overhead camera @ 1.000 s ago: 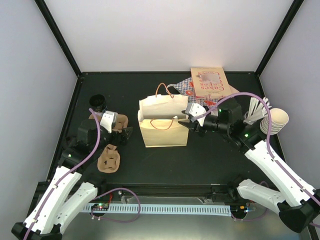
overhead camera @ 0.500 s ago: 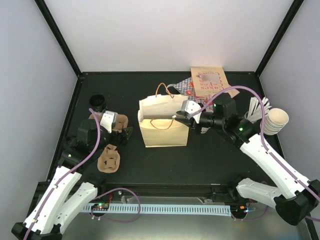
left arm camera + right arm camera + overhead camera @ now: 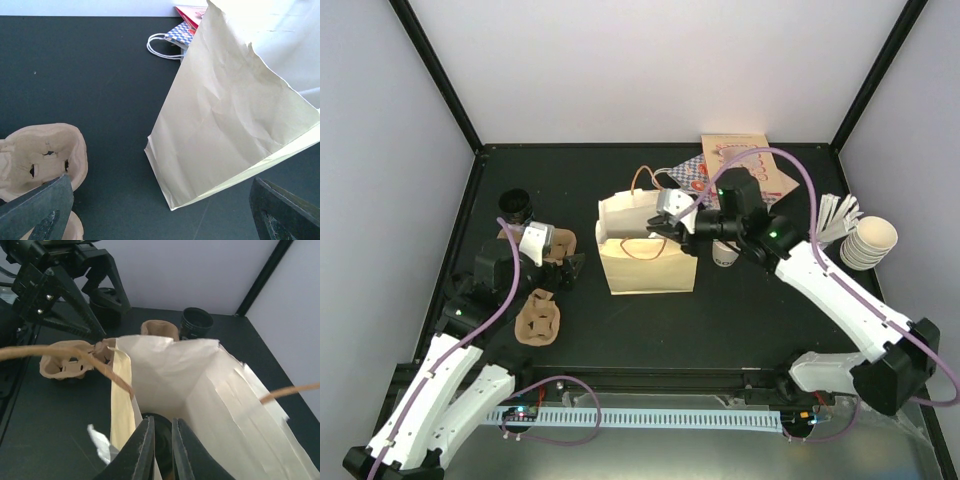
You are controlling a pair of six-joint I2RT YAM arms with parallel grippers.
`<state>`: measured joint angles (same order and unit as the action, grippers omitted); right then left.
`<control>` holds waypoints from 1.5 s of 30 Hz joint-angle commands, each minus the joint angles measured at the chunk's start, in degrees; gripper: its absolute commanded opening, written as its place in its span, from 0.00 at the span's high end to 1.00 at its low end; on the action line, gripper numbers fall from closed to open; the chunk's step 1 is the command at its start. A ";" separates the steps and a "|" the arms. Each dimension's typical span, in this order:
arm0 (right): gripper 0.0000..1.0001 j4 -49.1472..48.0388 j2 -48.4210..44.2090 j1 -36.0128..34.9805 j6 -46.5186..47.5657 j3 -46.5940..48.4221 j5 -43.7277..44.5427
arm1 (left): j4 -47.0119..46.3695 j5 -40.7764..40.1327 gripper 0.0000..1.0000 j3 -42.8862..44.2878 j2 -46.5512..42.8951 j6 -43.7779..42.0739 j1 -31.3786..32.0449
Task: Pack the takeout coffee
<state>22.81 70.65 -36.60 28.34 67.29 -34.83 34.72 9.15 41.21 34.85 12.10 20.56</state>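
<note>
The tan paper bag (image 3: 645, 262) stands open mid-table. In the right wrist view a round black lid (image 3: 164, 432) shows at the bottom inside the bag (image 3: 200, 385); this is the takeout coffee, and its cup is hidden. My right gripper (image 3: 665, 225) hovers over the bag's right top edge. Its fingers (image 3: 141, 450) are almost together with nothing between them (image 3: 162, 447). Left of the bag, my left gripper (image 3: 568, 266) sits high over the table, wide open and empty (image 3: 160, 220), facing the bag's side (image 3: 235, 115).
A small white cup (image 3: 724, 253) stands on the table right of the bag. Brown cup carriers (image 3: 537, 318) (image 3: 560, 240) lie by the left arm, with a black round cup (image 3: 515, 205) behind. Stacked cream cups (image 3: 870, 242) are far right, printed bags (image 3: 745, 165) behind.
My right arm swung left over the bag's mouth while its fingers closed. A small white cup beside the bag came out from under the arm. The left arm stayed still.
</note>
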 commanded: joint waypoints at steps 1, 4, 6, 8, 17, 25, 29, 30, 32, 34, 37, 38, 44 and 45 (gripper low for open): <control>0.86 0.36 3.57 -2.73 1.42 4.87 1.88 | 0.07 -1.01 0.01 0.35 -0.67 -0.85 -0.42; 0.80 0.16 2.99 -2.75 -0.52 5.80 6.60 | 0.03 -0.98 0.01 0.28 -0.66 -0.85 -0.38; 0.74 -0.46 1.12 -2.78 -1.71 5.19 10.07 | 0.02 -0.85 0.01 0.25 -0.58 -0.84 -0.41; 0.71 -1.73 -1.55 -2.76 -2.84 3.81 13.27 | -0.02 -0.76 0.01 0.26 -0.47 -0.78 -0.40; 0.64 -3.66 -13.88 -2.69 -10.01 -4.47 25.57 | -0.37 0.10 0.01 0.14 -0.28 -0.54 -0.36; 0.61 -8.88 -27.04 -2.63 -15.82 -18.10 31.60 | -0.77 0.94 0.01 0.16 -0.21 -0.36 -0.34; 0.58 -11.17 -31.50 -2.67 -19.19 -24.57 33.27 | -0.94 1.37 0.01 0.10 -0.01 0.70 -0.34; 0.58 -11.52 -32.45 -2.69 -20.61 -26.42 33.78 | -0.91 1.38 0.01 0.05 0.12 1.29 -0.39; 0.57 -12.50 -34.22 -2.68 -23.47 -29.28 35.32 | -1.61 1.93 0.01 -0.54 0.45 3.67 -0.38; 0.55 -13.71 -35.66 -2.68 -25.63 -31.97 35.34 | -3.49 3.72 0.01 -1.91 0.93 5.85 -0.35; 0.55 -15.52 -36.71 -2.69 -28.33 -35.79 33.95 | -6.30 4.79 0.01 -4.19 2.00 9.62 -0.36; 0.55 -16.27 -36.70 -2.69 -29.05 -36.95 33.36 | -7.20 5.08 0.01 -4.93 2.47 10.56 -0.37; 0.55 -19.87 -35.98 -2.69 -30.63 -42.45 31.84 | -11.38 7.01 0.01 -8.14 7.10 14.92 -0.36; 0.55 -20.55 -35.81 -2.67 -30.58 -43.23 31.84 | -11.48 6.98 0.02 -8.16 8.34 15.19 -0.38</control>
<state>7.73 34.87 -39.20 -0.25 25.89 -2.20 27.77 13.82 33.36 40.66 23.46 20.58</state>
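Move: My right hand is in the mouth of the paper bag, nearly shut, with the bag's middle some 13 cm below and about 4 cm to its left, level fore and aft. From it the paper cups stand roughly 17 cm right, 6 cm ahead and 20 cm down, the checkered bags about 17 cm right and 20 cm ahead. From my wide-open left hand the bag's middle is about 8 cm ahead, 16 cm right and 5 cm lower; the cup carrier lies 10 cm ahead, 7 cm left, 14 cm down. After a last small nudge left and forward in the bag's mouth, I lift my right hand about 5 cm, carry it some 13 cm right over the rim, and sink it about 15 cm beside the bag's right side, turning nearly 40 degrees clockwise while its fingers part to half open. Late on, my open left hand drops 6 cm near the bag's left side, tipping down. ##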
